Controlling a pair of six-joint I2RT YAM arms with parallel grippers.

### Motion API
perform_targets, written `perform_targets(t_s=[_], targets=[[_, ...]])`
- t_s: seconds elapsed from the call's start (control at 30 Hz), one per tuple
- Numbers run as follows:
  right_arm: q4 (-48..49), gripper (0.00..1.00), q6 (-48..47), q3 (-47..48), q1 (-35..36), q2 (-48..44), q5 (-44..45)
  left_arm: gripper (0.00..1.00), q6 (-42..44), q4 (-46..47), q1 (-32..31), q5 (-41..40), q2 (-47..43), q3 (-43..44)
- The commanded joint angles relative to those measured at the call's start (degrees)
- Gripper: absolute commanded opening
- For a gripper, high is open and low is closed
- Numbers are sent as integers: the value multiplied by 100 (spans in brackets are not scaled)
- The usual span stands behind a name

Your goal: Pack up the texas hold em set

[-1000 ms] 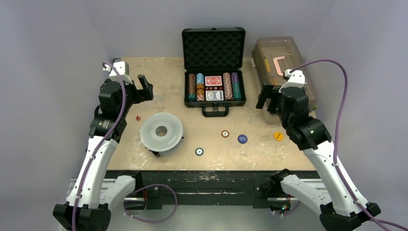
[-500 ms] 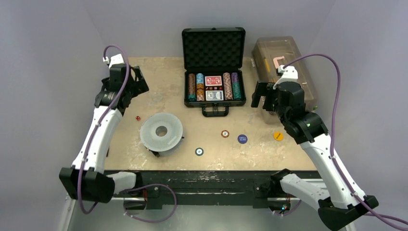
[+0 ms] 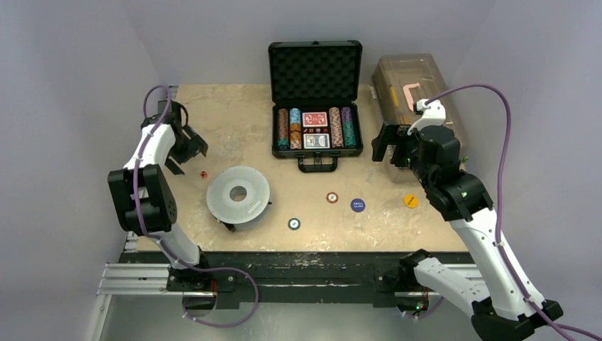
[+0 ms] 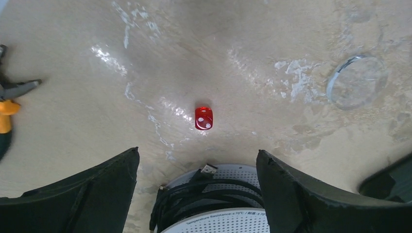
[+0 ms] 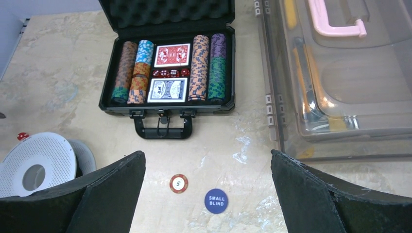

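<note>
The texas hold em set's black briefcase lies open at the back centre, foam lid up, with rows of coloured chips, two card decks and red dice inside. Loose on the table are a red die, a red-and-white chip, a blue SMALL BLIND button, an orange button and a dark chip. My left gripper hangs open just beyond the die. My right gripper is open and empty, right of the case.
A grey-white perforated disc with a black cable wound under it sits at the front left, close to the die. A translucent brown toolbox with a pink handle stands at the back right.
My left arm has folded back to the left, and its gripper has moved left and nearer, to just beyond the red die. The right gripper has barely shifted.
</note>
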Motion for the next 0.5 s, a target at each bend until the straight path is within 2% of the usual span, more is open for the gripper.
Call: perform_targets(t_s=[0.0, 0.1, 0.33, 0.47], targets=[[258, 99, -25, -41, -1, -2, -165, 86, -318, -87, -5, 390, 153, 87], [246, 99, -25, -42, -1, 58, -215, 84, -406, -73, -2, 485, 387, 55], [283, 99, 10, -99, -1, 12, -294, 66, -551, -23, 97, 719, 861, 102], [280, 99, 28, -112, -3, 27, -329, 61, -584, -53, 96, 624, 950, 106]])
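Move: The red die lies almost straight beneath the left hand, some 8 cm down and about 2 cm to its right. From that hand the white spool stands roughly 14 cm to the right and 8 cm back, and the clear disc lies some 11 cm to the right and 11 cm ahead. From the right hand the die is far off, about 57 cm to the left, 8 cm ahead and 30 cm below. The left hand sinks about 5.5 cm towards the red die, easing some 2 cm to its right as it goes, while the wrist swings the forward-and-left-leaning fingers about 10 degrees nearer to straight down. On the way the wide-open fingers narrow by roughly a quarter of their range and stay clear of the die, one on either side of it and still well apart. ##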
